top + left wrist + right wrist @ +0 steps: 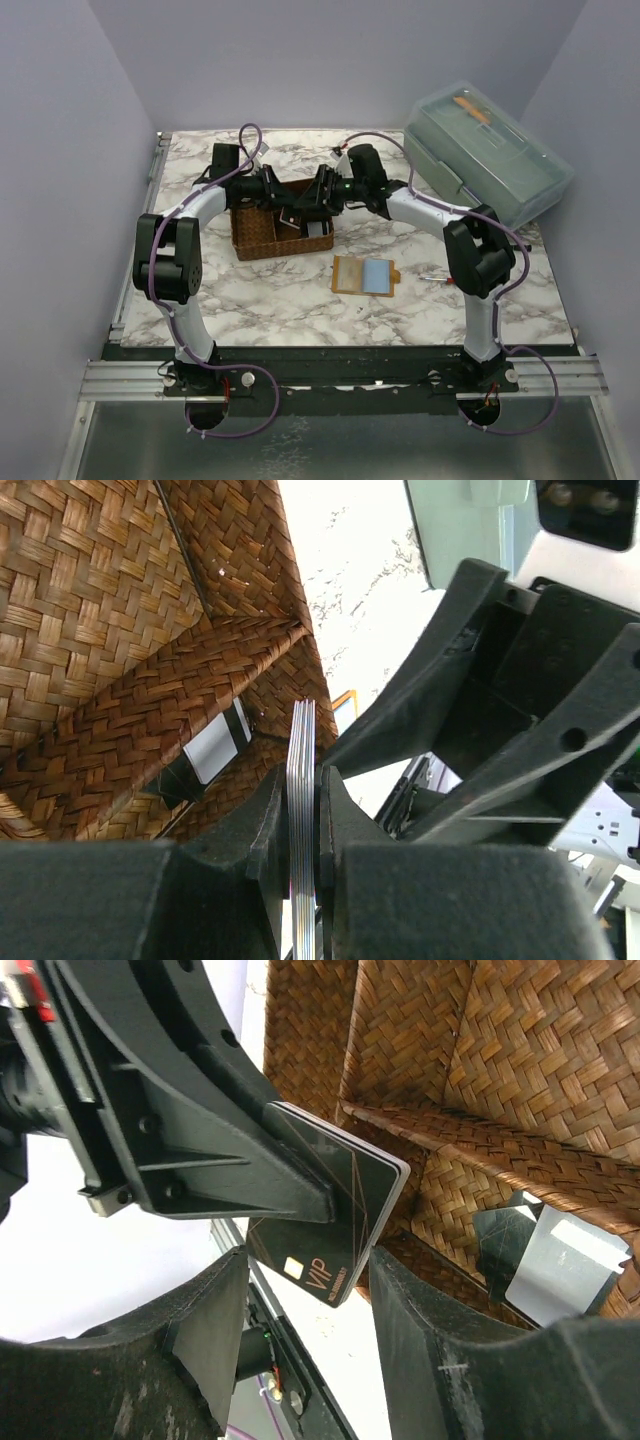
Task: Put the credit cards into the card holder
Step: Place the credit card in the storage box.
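Observation:
The credit cards (335, 1205) are a thin stack with a black "VIP" card on the face. My left gripper (305, 775) is shut on it above the basket; edge-on, the stack (301, 780) sits between its pads. My right gripper (310, 1260) stands open, one finger on each side of the stack's lower corner, the right fingertip (392, 1260) very close to the card edge. In the top view both grippers, left (283, 203) and right (312, 205), meet over the basket. The card holder (365, 275) lies open on the marble nearer the arms, with a pale blue card in it.
The brown woven divided basket (262, 238) sits under both grippers. Loose cards lie in it: a white-grey one (565, 1260) and a dark one (500, 1240). A clear lidded plastic box (490, 160) stands at the back right.

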Controlling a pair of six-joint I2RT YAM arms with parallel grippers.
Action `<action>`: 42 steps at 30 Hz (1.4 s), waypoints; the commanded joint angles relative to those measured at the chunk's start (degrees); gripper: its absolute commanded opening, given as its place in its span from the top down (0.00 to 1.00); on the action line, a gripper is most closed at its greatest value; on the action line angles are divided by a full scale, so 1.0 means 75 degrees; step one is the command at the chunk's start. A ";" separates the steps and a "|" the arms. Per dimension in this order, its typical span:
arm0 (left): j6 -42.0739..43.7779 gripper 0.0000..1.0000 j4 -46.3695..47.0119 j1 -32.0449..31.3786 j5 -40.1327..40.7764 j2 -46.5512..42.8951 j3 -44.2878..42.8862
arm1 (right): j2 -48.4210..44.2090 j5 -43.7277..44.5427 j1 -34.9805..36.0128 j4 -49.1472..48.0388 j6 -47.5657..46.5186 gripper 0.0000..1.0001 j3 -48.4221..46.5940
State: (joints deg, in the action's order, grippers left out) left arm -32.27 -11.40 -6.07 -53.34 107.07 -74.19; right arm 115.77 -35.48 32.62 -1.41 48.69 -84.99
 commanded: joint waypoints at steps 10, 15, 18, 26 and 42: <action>-0.0084 0.99 0.0432 0.0029 -0.0821 0.0121 0.0224 | 0.0480 0.0079 0.0273 -0.0377 0.0122 0.51 0.0244; -0.0209 0.96 0.0597 0.0032 -0.0946 0.0141 0.0291 | 0.0507 -0.0015 0.0303 -0.0783 0.0293 0.58 0.0477; -0.0242 0.91 0.0656 0.0033 -0.0997 0.0116 0.0360 | 0.0494 0.0009 0.0302 -0.0928 0.0378 0.77 0.0587; -0.0260 0.66 0.0688 0.0066 -0.1009 0.0081 0.0499 | 0.0114 0.0309 0.0297 -0.1655 0.0641 1.00 0.1460; -0.0742 0.55 0.1245 0.0376 -0.1719 0.0269 0.0766 | -0.0078 -0.0443 -0.0323 -0.4227 0.2132 1.00 0.2905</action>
State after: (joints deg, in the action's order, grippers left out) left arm -35.16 -6.31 -4.14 -60.84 108.73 -69.97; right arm 114.63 -36.60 32.32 -26.46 60.53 -66.06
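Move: The stack of credit cards, already pinched in the left fingers, has its middle about 3 cm to the right of the left hand and 1 cm below it. From the right hand, still open, that middle lies some 4 cm to the left, 1 cm back and 3 cm lower. The front-right compartment of the storage box is about 5 cm back, 3 cm left and 10 cm below the right hand; the orange card holder is roughly 15 cm back, 13 cm right and 12 cm down. Downward goes the right hand, nearly 4 cm and a little back, around the free end of the card stack held over the storage box, and its fingers close on that end. The left hand eases back and down by a centimetre or two and opens its fingers to release the stack. The right hand, now gripping it, then draws slightly to the right and back, rolling a few degrees. ##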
